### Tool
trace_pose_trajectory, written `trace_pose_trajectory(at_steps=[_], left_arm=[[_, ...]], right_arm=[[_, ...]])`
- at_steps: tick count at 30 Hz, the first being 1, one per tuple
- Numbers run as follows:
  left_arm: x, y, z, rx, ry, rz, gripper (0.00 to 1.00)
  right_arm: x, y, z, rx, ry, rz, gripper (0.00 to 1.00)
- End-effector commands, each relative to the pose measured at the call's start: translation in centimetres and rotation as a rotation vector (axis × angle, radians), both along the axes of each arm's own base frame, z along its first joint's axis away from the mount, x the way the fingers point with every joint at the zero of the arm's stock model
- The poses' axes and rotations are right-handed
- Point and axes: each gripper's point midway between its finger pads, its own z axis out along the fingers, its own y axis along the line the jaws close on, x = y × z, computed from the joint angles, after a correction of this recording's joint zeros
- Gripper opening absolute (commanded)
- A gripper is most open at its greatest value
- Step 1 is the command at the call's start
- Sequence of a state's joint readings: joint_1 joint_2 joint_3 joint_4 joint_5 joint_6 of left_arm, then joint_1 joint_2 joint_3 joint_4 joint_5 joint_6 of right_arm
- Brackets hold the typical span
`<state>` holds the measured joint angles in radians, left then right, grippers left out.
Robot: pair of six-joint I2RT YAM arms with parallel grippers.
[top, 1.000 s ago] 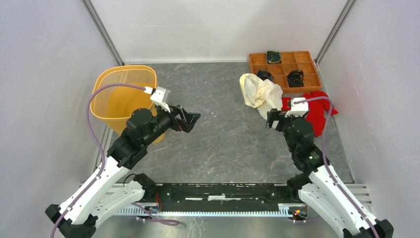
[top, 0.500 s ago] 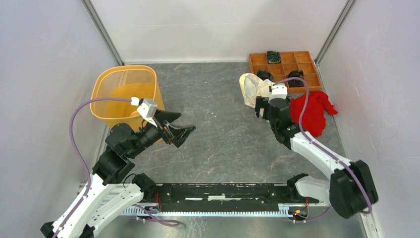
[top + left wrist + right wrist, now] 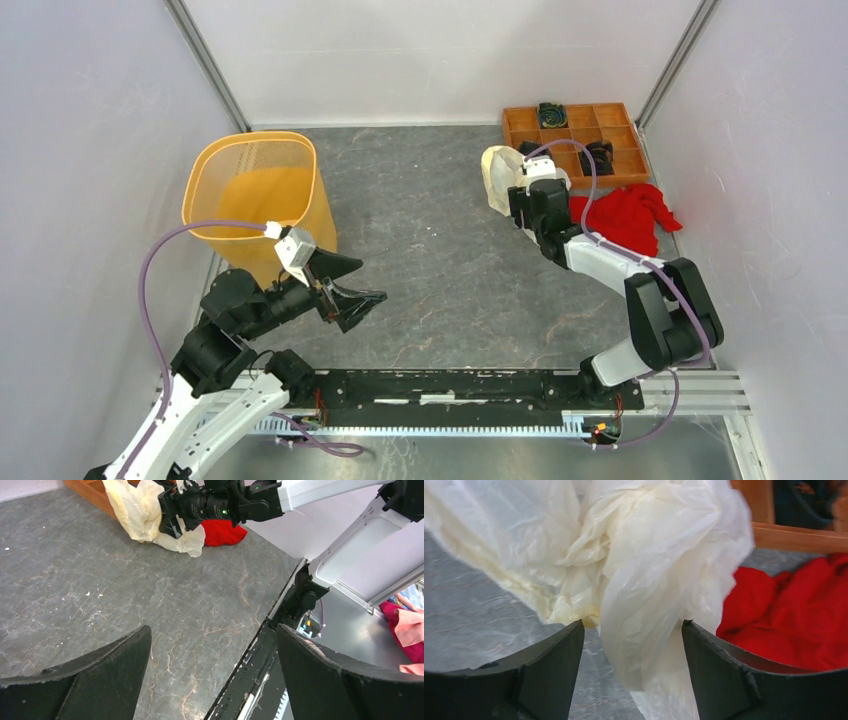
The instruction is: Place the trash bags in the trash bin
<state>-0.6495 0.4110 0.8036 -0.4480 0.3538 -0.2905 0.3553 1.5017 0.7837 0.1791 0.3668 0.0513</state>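
The trash bag (image 3: 497, 178), crinkly cream-white plastic, lies at the back right of the grey floor next to a red cloth. My right gripper (image 3: 521, 203) reaches into it. In the right wrist view the bag (image 3: 659, 555) bulges between the fingers of that gripper (image 3: 631, 625), which stand apart; the plastic touches the right finger and a gap shows by the left one. The orange-yellow lattice trash bin (image 3: 253, 136) stands at the back left. My left gripper (image 3: 372, 281) hangs open and empty over the floor in front of the bin (image 3: 214, 630).
A red cloth (image 3: 625, 215) lies just right of the bag. Behind it an orange compartment tray (image 3: 572, 130) holds dark parts. White walls close in both sides. The black base rail (image 3: 450, 385) runs along the near edge.
My right arm stretched forward and left onto the bag and its fingers have begun to narrow around the plastic. The left arm drew back toward the near edge, still open.
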Motion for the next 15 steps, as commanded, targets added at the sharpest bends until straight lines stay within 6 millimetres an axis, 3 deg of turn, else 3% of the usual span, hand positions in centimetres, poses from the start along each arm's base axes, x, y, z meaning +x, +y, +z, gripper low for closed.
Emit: trace_pose_trajectory(at_steps=[1, 6, 9, 15], left_arm=[[-1.3, 0.7, 0.5, 0.019, -0.002, -0.017, 1.00], [0.5, 1.5, 0.6, 0.015, 0.064, 0.104, 1.00], [1.9, 0.9, 0.3, -0.022, 0.144, 0.153, 1.00], [3.8, -2.0, -2.0, -0.088, 0.298, 0.133, 1.00]], right_arm=[[0.5, 3.3, 0.9, 0.084, -0.022, 0.154, 0.74], [-2.0, 7.2, -1.3, 0.199, 0.073, 0.319, 0.46], [-4.5, 10.6, -1.7, 0.233, 0.106, 0.441, 0.35], [-10.0, 17.3, -2.1, 0.228, 0.169, 0.701, 0.29]])
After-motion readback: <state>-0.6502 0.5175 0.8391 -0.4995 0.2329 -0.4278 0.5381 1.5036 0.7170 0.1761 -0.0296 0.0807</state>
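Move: The cream trash bag lies practically under the right hand, its middle roughly 1 cm ahead, 3 cm to the left and 3 cm below, part of it between the open fingers. From the same hand, the red cloth is about 18 cm to the right and 5 cm back, and the wooden tray some 10 cm ahead and 8 cm to the right. From the left hand the bag is roughly 28 cm ahead, 31 cm to the right and 25 cm below. The cream bag is pinched between the right fingertips as they close, and the right hand draws it about 13 cm left, then increasingly back as well, some 7 cm, sinking slightly, away from the tray and the red cloth. The wrist swings about 30 degrees counter-clockwise. The left hand, still empty and wide open, ends up to 3 cm farther forward and tips downward. ##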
